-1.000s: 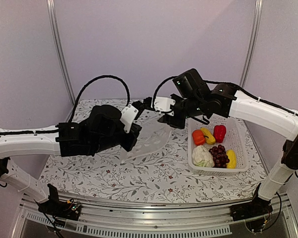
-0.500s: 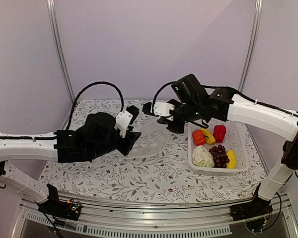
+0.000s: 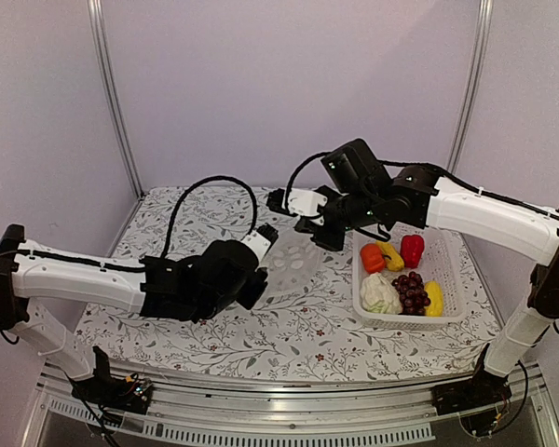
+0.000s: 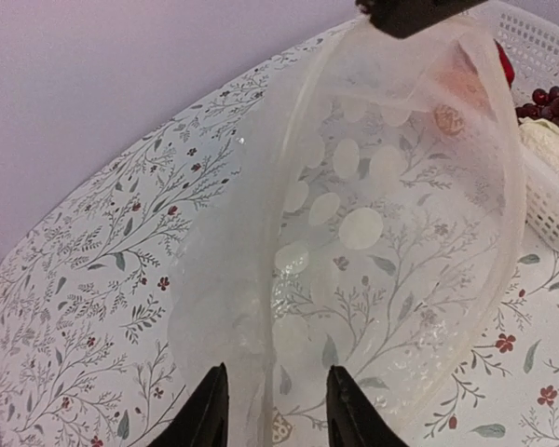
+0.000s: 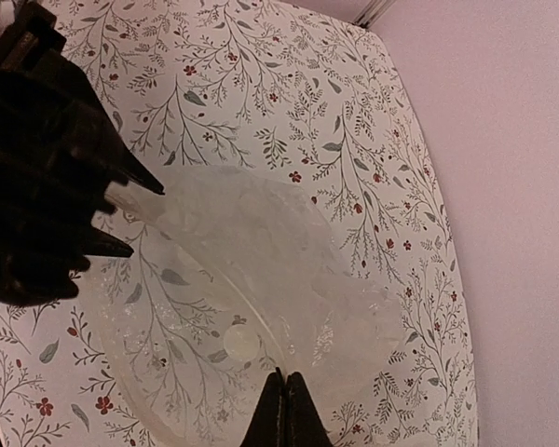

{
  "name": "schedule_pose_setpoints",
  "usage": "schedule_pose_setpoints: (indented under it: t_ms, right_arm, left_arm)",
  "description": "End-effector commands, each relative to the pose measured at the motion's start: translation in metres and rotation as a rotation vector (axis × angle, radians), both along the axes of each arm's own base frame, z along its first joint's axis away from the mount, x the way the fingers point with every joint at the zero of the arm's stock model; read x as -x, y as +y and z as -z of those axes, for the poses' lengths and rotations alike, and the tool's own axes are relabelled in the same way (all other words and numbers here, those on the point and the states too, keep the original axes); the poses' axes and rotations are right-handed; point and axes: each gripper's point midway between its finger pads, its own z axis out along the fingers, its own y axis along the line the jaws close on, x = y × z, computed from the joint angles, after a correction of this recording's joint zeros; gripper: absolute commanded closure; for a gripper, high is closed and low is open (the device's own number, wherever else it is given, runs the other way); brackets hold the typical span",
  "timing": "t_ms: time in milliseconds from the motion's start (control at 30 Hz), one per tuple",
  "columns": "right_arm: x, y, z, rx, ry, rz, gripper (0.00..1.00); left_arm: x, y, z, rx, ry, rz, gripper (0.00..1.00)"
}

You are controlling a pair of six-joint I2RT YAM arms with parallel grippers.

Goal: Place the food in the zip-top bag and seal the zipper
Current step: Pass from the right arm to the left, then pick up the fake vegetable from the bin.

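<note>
The clear zip-top bag (image 3: 293, 263) hangs mouth-open between both arms, its lower part on the table. My right gripper (image 3: 309, 233) is shut on its upper rim; in the right wrist view the closed fingertips (image 5: 285, 402) pinch the thin zipper strip (image 5: 261, 340). My left gripper (image 4: 278, 405) is open and low, its fingers astride a fold at the bag's (image 4: 382, 233) near-left edge. The food lies in the white basket (image 3: 452, 279): orange pumpkin (image 3: 372, 258), red pepper (image 3: 412, 250), grape bunch (image 3: 411, 292), cauliflower (image 3: 380, 293) and yellow pieces (image 3: 434, 298).
The basket stands at the right of the floral tablecloth (image 3: 196, 340), just right of the bag. Purple walls and two metal posts close off the back. The left arm (image 3: 84, 279) lies low over the table's left half.
My right gripper has shut on the bag's upper rim. My left gripper has opened, dropped lower and swung nearer the bag's bottom edge. The bag has sagged toward the table.
</note>
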Motion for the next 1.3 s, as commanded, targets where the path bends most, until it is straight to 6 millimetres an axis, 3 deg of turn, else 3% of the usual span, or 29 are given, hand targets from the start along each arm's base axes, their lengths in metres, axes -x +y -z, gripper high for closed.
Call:
schedule_pose_setpoints:
  t_ms: [0, 267, 467, 533, 667, 867, 1033, 1167, 1267]
  right_arm:
    - [0.006, 0.004, 0.012, -0.002, 0.037, -0.007, 1.00]
    - [0.018, 0.003, 0.020, -0.011, 0.088, -0.040, 1.00]
    - [0.033, -0.012, -0.009, -0.075, 0.165, -0.060, 0.62]
    - [0.027, -0.029, -0.024, -0.115, 0.188, -0.030, 0.57]
    - [0.007, -0.069, -0.030, -0.146, 0.224, 0.073, 0.54]
    - [-0.026, -0.134, -0.004, -0.199, 0.334, 0.261, 0.53]
    - [-0.048, -0.174, 0.029, -0.197, 0.396, 0.408, 0.53]
    - [-0.052, -0.192, 0.060, -0.150, 0.452, 0.465, 0.53]
    - [-0.045, -0.196, 0.079, -0.116, 0.464, 0.454, 0.52]
  left_arm:
    - [-0.009, 0.012, -0.008, -0.059, -0.089, -0.134, 0.70]
    - [-0.015, 0.016, -0.022, -0.028, -0.135, -0.182, 0.94]
    - [-0.014, 0.015, -0.035, 0.005, -0.072, -0.143, 1.00]
    - [-0.011, 0.014, -0.037, 0.009, -0.036, -0.121, 1.00]
    - [-0.008, 0.014, -0.037, 0.002, 0.021, -0.099, 1.00]
    - [-0.006, 0.013, -0.033, -0.032, 0.084, -0.086, 1.00]
    - [-0.011, 0.011, -0.044, -0.011, 0.120, -0.125, 1.00]
    - [-0.010, 0.017, -0.056, -0.005, 0.143, -0.159, 1.00]
    - [-0.008, 0.033, -0.062, -0.028, 0.144, -0.199, 1.00]
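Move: The left gripper is open around the bag's rim; the pinch spot lies only about 1 cm ahead and 1 cm left of it, at the same height. The shut right gripper, holding the same rim, is about 10 cm to its right, 4 cm farther out and 7 cm higher. From the right hand, the basket's middle lies some 31 cm right, 5 cm ahead and 21 cm below; the pumpkin is about 20 cm right and 8 ahead, the cauliflower 22 right and 5 back. Nudge the left gripper slightly forward and left and shut it on the bag's rim. Ease the right gripper down and back a little, open it to let go of the rim, then swing it some 20 cm right and a bit forward, over a small rise and down towards the basket, turning it clockwise. Meanwhile raise the left hand about 6 cm with the rim pinched. ##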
